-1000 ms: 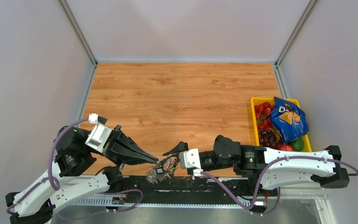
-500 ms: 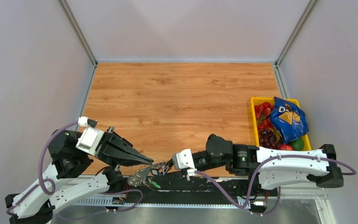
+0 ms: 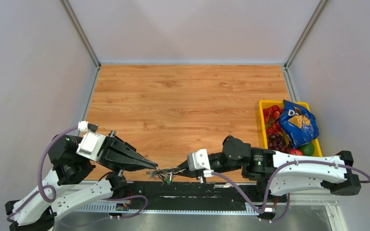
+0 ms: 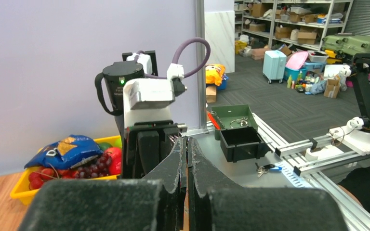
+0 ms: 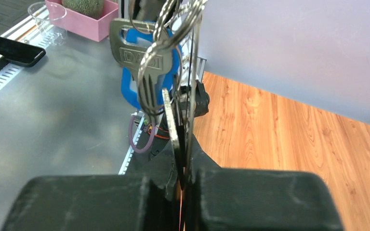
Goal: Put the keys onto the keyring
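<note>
The keyring [image 3: 166, 172] is a thin silver loop stretched between my two grippers over the table's near edge, with a small green tag [image 3: 166, 179] hanging below. My left gripper [image 3: 152, 168] is shut, its tips at the ring's left end; in the left wrist view [image 4: 187, 142] the jaws are pressed together. My right gripper [image 3: 181, 169] is shut on the ring's right end. In the right wrist view [image 5: 183, 161] the wire loops [image 5: 176, 29] and a silver key with a blue head [image 5: 139, 60] stand up from the jaws. Another small bunch of keys [image 4: 265, 167] lies on the grey bench.
A yellow tray [image 3: 261, 103] with fruit and a blue chip bag [image 3: 296, 122] stands at the right edge of the wooden table. A black rail [image 3: 207, 188] runs along the near edge. A green box [image 4: 233, 118] and a black box [image 4: 241, 142] sit on the bench.
The right gripper went left to meet the left one, then drew back right. The bundle now hangs stretched thin between both grippers. The left gripper shifted slightly left and down.
</note>
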### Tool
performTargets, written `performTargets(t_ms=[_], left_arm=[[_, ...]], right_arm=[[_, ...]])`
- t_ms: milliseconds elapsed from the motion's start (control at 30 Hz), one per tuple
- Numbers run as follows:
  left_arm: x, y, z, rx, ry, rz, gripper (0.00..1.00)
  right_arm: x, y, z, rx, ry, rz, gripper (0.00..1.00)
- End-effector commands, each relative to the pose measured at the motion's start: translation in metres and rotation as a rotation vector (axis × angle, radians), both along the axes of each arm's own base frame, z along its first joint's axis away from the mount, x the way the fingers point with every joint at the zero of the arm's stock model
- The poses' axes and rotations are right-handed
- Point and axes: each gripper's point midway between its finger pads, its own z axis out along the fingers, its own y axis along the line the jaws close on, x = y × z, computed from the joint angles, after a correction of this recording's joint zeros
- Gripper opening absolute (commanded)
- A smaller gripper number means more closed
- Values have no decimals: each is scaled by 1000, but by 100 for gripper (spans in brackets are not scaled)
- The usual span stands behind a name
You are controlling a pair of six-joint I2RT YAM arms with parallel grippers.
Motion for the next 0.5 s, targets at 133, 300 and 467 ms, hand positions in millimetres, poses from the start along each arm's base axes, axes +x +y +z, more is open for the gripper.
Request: performTargets(t_ms=[133,300,467], left_arm=[[11,22,19,-85,-51,176,5],[29,24,6,-47,-25,290,25],[48,24,-10,9,22,388,55]], right_arm=[[-8,-34,48,154,44,18,0],[-3,-34,38,50,123,-29,0],[1,-29,23,-66,175,-73,0]])
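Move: The left hand's shut fingertips are at the near end of the key bunch on the keyring, its middle about 3 cm to their right, 1 cm back and 2 cm below. The right hand already pinches the bunch from the other side, with the bunch's middle some 4 cm to its left, level fore and aft and about 1 cm up. The green-tagged key dangles roughly 3 cm back and 3 cm left of the right hand, some 3 cm below. Forward and to its left, the left hand draws off the bunch by about 3.5 cm, its fingers spreading to nearly half open and letting go of the rings while it swings some 15 degrees counter-clockwise. The right hand keeps its pinch and carries the keyring nearly 3 cm to the right, away from the left fingers, rising about 2 cm and then sinking most of that again. ##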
